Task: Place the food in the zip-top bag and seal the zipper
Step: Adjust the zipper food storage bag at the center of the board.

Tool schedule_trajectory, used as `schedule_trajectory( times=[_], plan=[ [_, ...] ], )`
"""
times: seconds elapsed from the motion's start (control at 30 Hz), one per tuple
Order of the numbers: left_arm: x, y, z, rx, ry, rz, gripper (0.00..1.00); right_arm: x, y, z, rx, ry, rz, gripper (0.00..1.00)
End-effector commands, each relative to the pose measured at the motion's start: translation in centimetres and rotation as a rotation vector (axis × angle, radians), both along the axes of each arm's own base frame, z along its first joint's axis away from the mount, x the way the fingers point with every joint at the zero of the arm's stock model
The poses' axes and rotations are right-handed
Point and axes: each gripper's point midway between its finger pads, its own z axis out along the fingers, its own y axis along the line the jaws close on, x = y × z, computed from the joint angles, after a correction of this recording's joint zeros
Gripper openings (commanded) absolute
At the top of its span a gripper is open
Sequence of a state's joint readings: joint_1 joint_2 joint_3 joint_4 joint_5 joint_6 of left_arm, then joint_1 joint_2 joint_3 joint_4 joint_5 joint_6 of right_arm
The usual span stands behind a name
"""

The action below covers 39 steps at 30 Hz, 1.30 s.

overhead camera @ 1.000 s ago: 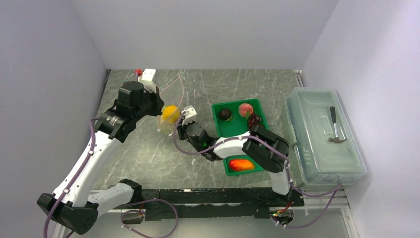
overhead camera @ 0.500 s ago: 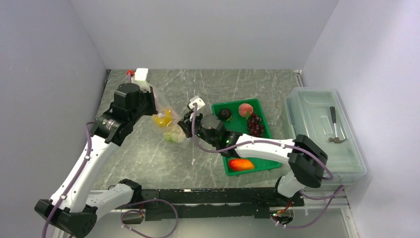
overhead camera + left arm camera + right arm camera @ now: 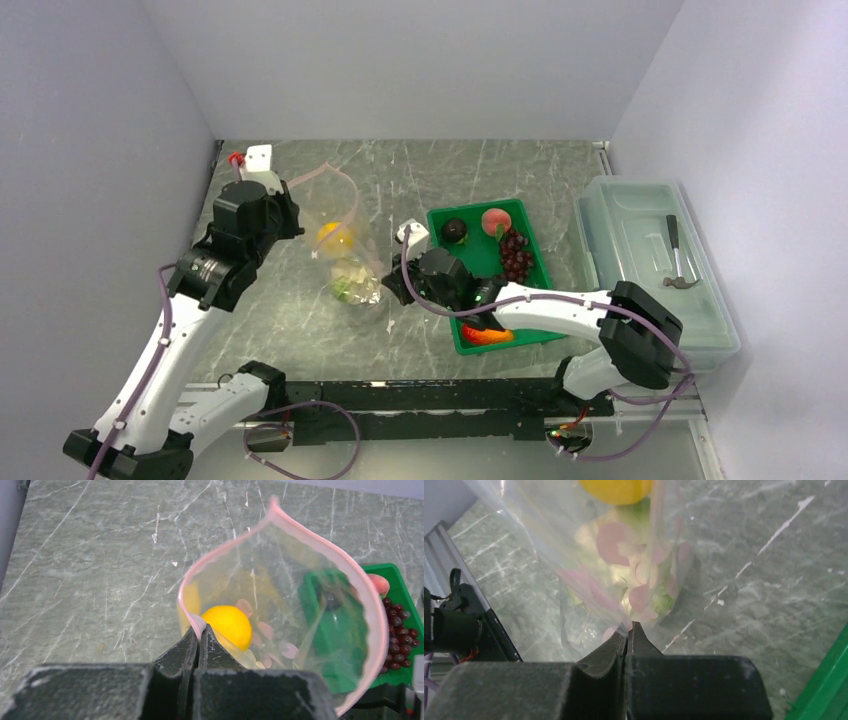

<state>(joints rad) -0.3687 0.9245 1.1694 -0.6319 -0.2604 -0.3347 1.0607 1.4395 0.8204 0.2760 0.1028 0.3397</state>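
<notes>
The clear zip-top bag [image 3: 352, 262] lies stretched between my two grippers. Its mouth gapes open, the pink zipper [image 3: 335, 172] curling in a loop [image 3: 371, 605]. My left gripper [image 3: 289, 190] is shut on the zipper strip [image 3: 199, 628] at the mouth's near corner. My right gripper [image 3: 391, 288] is shut on the bag's bottom edge [image 3: 628, 628]. Inside the bag are the yellow lemon [image 3: 333, 238] [image 3: 230, 626] [image 3: 616, 489] and the pale lettuce [image 3: 350, 281] [image 3: 624, 570]. On the green tray [image 3: 470, 262] sit a dark round fruit [image 3: 455, 231], a pink fruit [image 3: 494, 221], grapes [image 3: 515, 255] and a red-orange fruit [image 3: 487, 335].
A large clear lidded box [image 3: 650, 270] with a grey hammer [image 3: 678, 256] on its lid stands at the right edge. The right arm's forearm reaches across the tray's near part. White walls close in the left, back and right sides.
The left gripper pulled the bag's mouth to the left. The right gripper came toward the near side with the bag's bottom, so the bag now lies stretched out.
</notes>
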Motion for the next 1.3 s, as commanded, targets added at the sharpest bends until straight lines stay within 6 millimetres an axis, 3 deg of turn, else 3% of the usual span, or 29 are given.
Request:
schedule_trajectory(
  times=[0.0, 0.1, 0.3, 0.5, 0.6, 0.67, 0.8, 1.0, 1.27],
  plan=[
    [0.2, 0.2, 2.6, -0.048, -0.109, 0.013, 0.00, 0.4, -0.1, 0.0, 0.078, 0.024, -0.047, 0.00],
    [0.4, -0.7, 2.3, -0.056, -0.097, -0.032, 0.00, 0.6, 0.1, -0.4, 0.070, 0.035, -0.058, 0.00],
    [1.0, -2.4, 1.3, -0.063, -0.042, -0.110, 0.00, 0.3, 0.6, 1.2, 0.114, 0.018, -0.035, 0.00],
    [1.6, -5.2, 0.1, -0.101, 0.004, -0.234, 0.00, 0.1, 1.7, -0.8, 0.093, 0.071, -0.019, 0.02],
    [2.0, -5.3, -0.2, -0.095, 0.037, -0.233, 0.00, 0.0, 1.5, 0.0, 0.095, 0.074, -0.017, 0.38],
    [2.1, -5.4, 0.4, -0.093, 0.041, -0.231, 0.00, -0.1, 0.8, 1.1, 0.090, 0.053, -0.030, 0.52],
    [2.3, -5.4, 2.0, -0.092, 0.034, -0.232, 0.00, -0.4, -1.3, 3.8, 0.100, 0.001, -0.052, 0.65],
    [2.5, -5.6, 6.0, -0.081, 0.017, -0.248, 0.00, -1.4, -4.8, 8.1, 0.176, -0.078, -0.085, 0.71],
    [2.1, -6.1, 9.4, -0.088, 0.025, -0.284, 0.00, -2.1, -7.8, 9.4, 0.210, -0.120, -0.123, 0.73]
  ],
)
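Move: The zip-top bag hangs slantwise between the two grippers. From the left hand, its middle is about 7 cm right, 1 cm ahead and 11 cm down; from the right hand, 10 cm left, 6 cm ahead and 4 cm up. Inside, the orange sits roughly 11 cm left, 8 cm ahead and 3 cm above the right hand, the cauliflower about 6 cm left, 3 cm ahead and 2 cm down. The green tray's middle lies some 22 cm right of it, 3 cm ahead and 12 cm down. Down about 4 cm goes the right hand, still pinching the bag's lower side; its fingers then open and let go, and it rises some 14 cm while backing off rightwards over the tray's near side, rolling slightly. The left hand keeps its pinch on the pink rim, carries it right about 6 cm and a little forward, dipping, then climbing 10 cm, and turns some 15 degrees clockwise. ##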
